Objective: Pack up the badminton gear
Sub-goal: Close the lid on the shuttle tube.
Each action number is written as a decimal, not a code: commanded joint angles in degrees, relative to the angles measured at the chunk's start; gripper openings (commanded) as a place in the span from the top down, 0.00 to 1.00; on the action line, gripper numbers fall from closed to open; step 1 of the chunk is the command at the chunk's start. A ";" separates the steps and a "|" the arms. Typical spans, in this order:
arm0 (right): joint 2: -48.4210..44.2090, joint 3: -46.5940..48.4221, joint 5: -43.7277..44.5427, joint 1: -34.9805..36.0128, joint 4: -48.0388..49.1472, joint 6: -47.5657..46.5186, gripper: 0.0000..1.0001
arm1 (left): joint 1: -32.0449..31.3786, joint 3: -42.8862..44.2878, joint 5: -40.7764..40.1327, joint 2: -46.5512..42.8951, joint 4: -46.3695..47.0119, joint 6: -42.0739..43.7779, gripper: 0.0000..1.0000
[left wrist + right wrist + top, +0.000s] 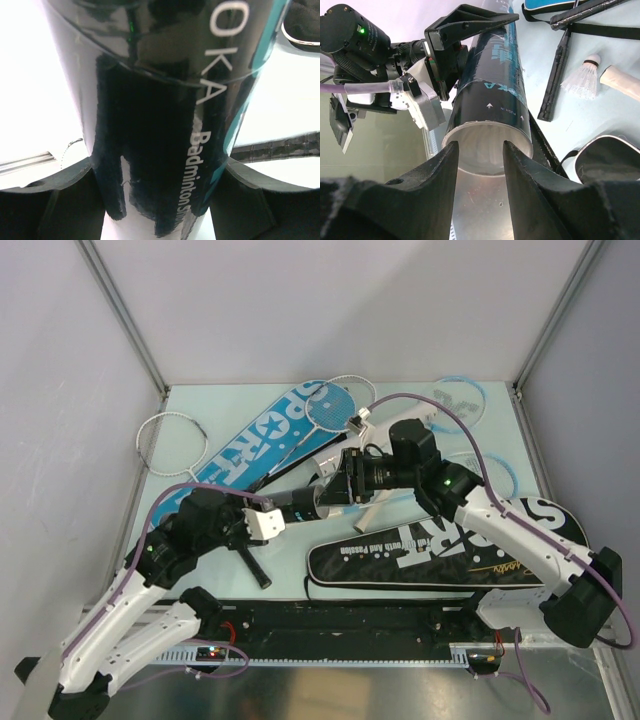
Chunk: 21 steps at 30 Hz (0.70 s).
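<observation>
The black tube (303,504) is lifted off the table, lying nearly level between the two arms. My left gripper (285,512) is shut on its body; in the left wrist view the tube (160,100) fills the gap between both fingers (50,200). My right gripper (480,150) stands open right at the tube's open mouth (490,145), with nothing between its jaws. No feathers show inside the tube. A loose white shuttlecock (582,80) lies on the table beside a black racket handle (555,75).
A black "SPORT" cover (450,550) lies at the near right and a blue one (260,445) at the back left. A white racket (170,440) is at far left, with light-blue rackets (462,395) at the back right. Walls enclose the table on three sides.
</observation>
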 commanded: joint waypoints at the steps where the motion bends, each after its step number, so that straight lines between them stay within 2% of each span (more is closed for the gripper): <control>1: 1.12 -1.15 -0.55 2.14 2.57 1.74 0.54 | -2.32 4.16 13.99 -0.21 19.68 0.99 0.40; 4: -2.36 -1.10 2.34 0.57 1.73 3.25 0.52 | -2.28 5.02 12.44 1.03 19.73 -0.32 0.40; 6: -6.04 -1.11 5.16 -1.08 0.84 3.70 0.45 | -2.30 5.96 10.28 2.51 19.76 -2.63 0.40; 8: -10.58 -1.16 8.52 -2.45 0.44 3.05 0.37 | -2.31 6.95 9.36 4.09 19.70 -5.30 0.40; 13: -21.13 -2.14 15.05 -4.12 4.19 -2.00 0.07 | -2.26 8.77 9.47 5.20 19.78 -10.93 0.41; 14: -23.09 -2.53 16.18 -4.06 5.30 -3.45 0.04 | -2.25 9.35 9.42 5.14 19.77 -12.05 0.41; 21: -29.51 -7.97 17.42 -3.91 14.67 -10.59 0.01 | -2.32 14.39 10.74 4.14 20.46 -21.24 0.41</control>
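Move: The right hand's half-open fingers are at the lidded end of the shuttle tube, the lid's middle about 3 cm to their left and 1 cm below. On the table some 28 cm below, a white racket handle lies about 13 cm ahead and 8 cm left of this hand, a shuttlecock about 7 cm ahead and 21 cm left. The left hand grips the tube; the lid is roughly 12 cm right, 3 cm ahead and 10 cm above it. Upward and off to the right, the right hand comes free of the tube's lidded end after a brief pause, rising about 14 cm while its fingers spread fully, tip upward and swing forward. The left hand keeps its grip and lifts the tube some 10 cm, also carrying it rightward and tilting its lidded end up. ##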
